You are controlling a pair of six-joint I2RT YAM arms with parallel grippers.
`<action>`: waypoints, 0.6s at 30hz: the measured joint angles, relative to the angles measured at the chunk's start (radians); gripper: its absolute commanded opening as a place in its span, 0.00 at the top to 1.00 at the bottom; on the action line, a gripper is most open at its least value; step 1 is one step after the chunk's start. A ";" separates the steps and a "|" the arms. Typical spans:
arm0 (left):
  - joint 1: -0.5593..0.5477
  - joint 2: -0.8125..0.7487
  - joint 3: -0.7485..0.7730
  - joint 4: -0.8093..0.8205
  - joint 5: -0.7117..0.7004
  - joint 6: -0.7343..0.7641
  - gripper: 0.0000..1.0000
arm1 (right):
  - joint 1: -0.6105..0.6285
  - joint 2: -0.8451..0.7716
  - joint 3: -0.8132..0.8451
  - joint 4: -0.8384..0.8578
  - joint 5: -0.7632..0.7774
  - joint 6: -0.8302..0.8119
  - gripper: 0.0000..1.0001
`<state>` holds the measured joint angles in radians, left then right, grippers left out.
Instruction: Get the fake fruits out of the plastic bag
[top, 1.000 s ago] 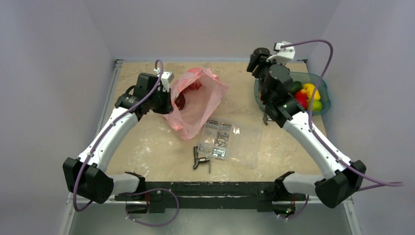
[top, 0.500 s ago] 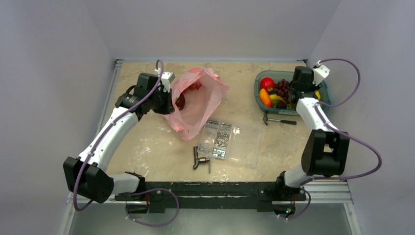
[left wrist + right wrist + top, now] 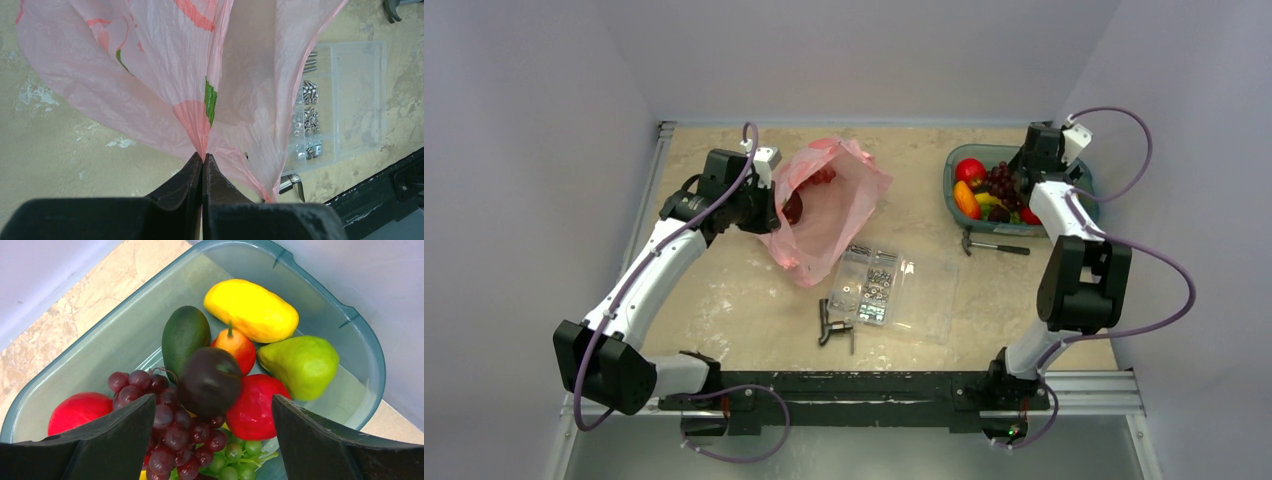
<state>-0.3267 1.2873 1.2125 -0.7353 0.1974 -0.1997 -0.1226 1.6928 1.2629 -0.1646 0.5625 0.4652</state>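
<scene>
The pink plastic bag (image 3: 839,205) lies at the back left, its mouth held up. My left gripper (image 3: 764,205) is shut on the bag's edge; the left wrist view shows the jaws (image 3: 202,159) pinching the pink film (image 3: 150,75). A dark red round fruit (image 3: 792,207) and a red bunch (image 3: 824,176) show inside the bag. My right gripper (image 3: 1028,172) hangs open and empty over the teal bin (image 3: 951,190). In the right wrist view it (image 3: 212,402) is above a dark red grape bunch (image 3: 165,425), a red apple (image 3: 80,412) and a dark plum (image 3: 210,382).
The bin (image 3: 350,320) also holds a yellow mango (image 3: 250,310), green pear (image 3: 300,365), avocado (image 3: 185,335) and green grapes (image 3: 240,455). A clear screw box (image 3: 894,290) and a black tool (image 3: 834,328) lie mid-table. A small hammer (image 3: 996,245) lies before the bin.
My right arm has swung from the bin's left side to the right and folded back, its gripper now over the bin. The left arm and bag have not moved.
</scene>
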 measured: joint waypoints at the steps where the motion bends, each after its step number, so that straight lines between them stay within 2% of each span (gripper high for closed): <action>1: 0.000 0.000 0.000 0.000 0.000 0.000 1.00 | 0.000 -0.002 0.000 0.000 -0.008 -0.005 0.14; 10: 0.000 -0.003 0.000 0.005 0.008 0.000 1.00 | 0.038 -0.142 -0.016 0.016 -0.140 -0.069 0.13; 13: 0.000 -0.011 -0.002 0.018 0.010 0.000 1.00 | 0.133 -0.217 -0.021 0.039 -0.202 -0.096 0.13; 18: 0.000 -0.026 -0.020 0.033 0.011 0.000 1.00 | 0.399 -0.294 -0.021 0.092 -0.299 -0.134 0.16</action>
<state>-0.3267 1.2610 1.1927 -0.7025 0.2089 -0.1993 0.2760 1.3987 1.2415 -0.0727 0.2634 0.3313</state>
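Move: The right hand hangs, already open, over the right half of the container, with the dark round fruit just let go beneath its fingers. The dark red fruit in the pink bag lies about 56 cm to its left, 6 cm back and 13 cm lower; the red grapes deeper in the bag are some 50 cm left and about level with the hand. The red apple in the container sits roughly 18 cm left. From the left hand, the dark red fruit is some 6 cm ahead, 3 cm right and 16 cm below. The empty right hand lifts clear of the container first, then speeds up and sweeps left over its left end towards the pink bag, gaining some 13 cm of height and about 23 cm leftwards with almost no forward travel. On the way the wrist swings roughly 40 degrees counter-clockwise and tips its fingers up by nearly 20, the fingers staying wide open, while the left hand stays practically in place and keeps the bag's rim pinched. ##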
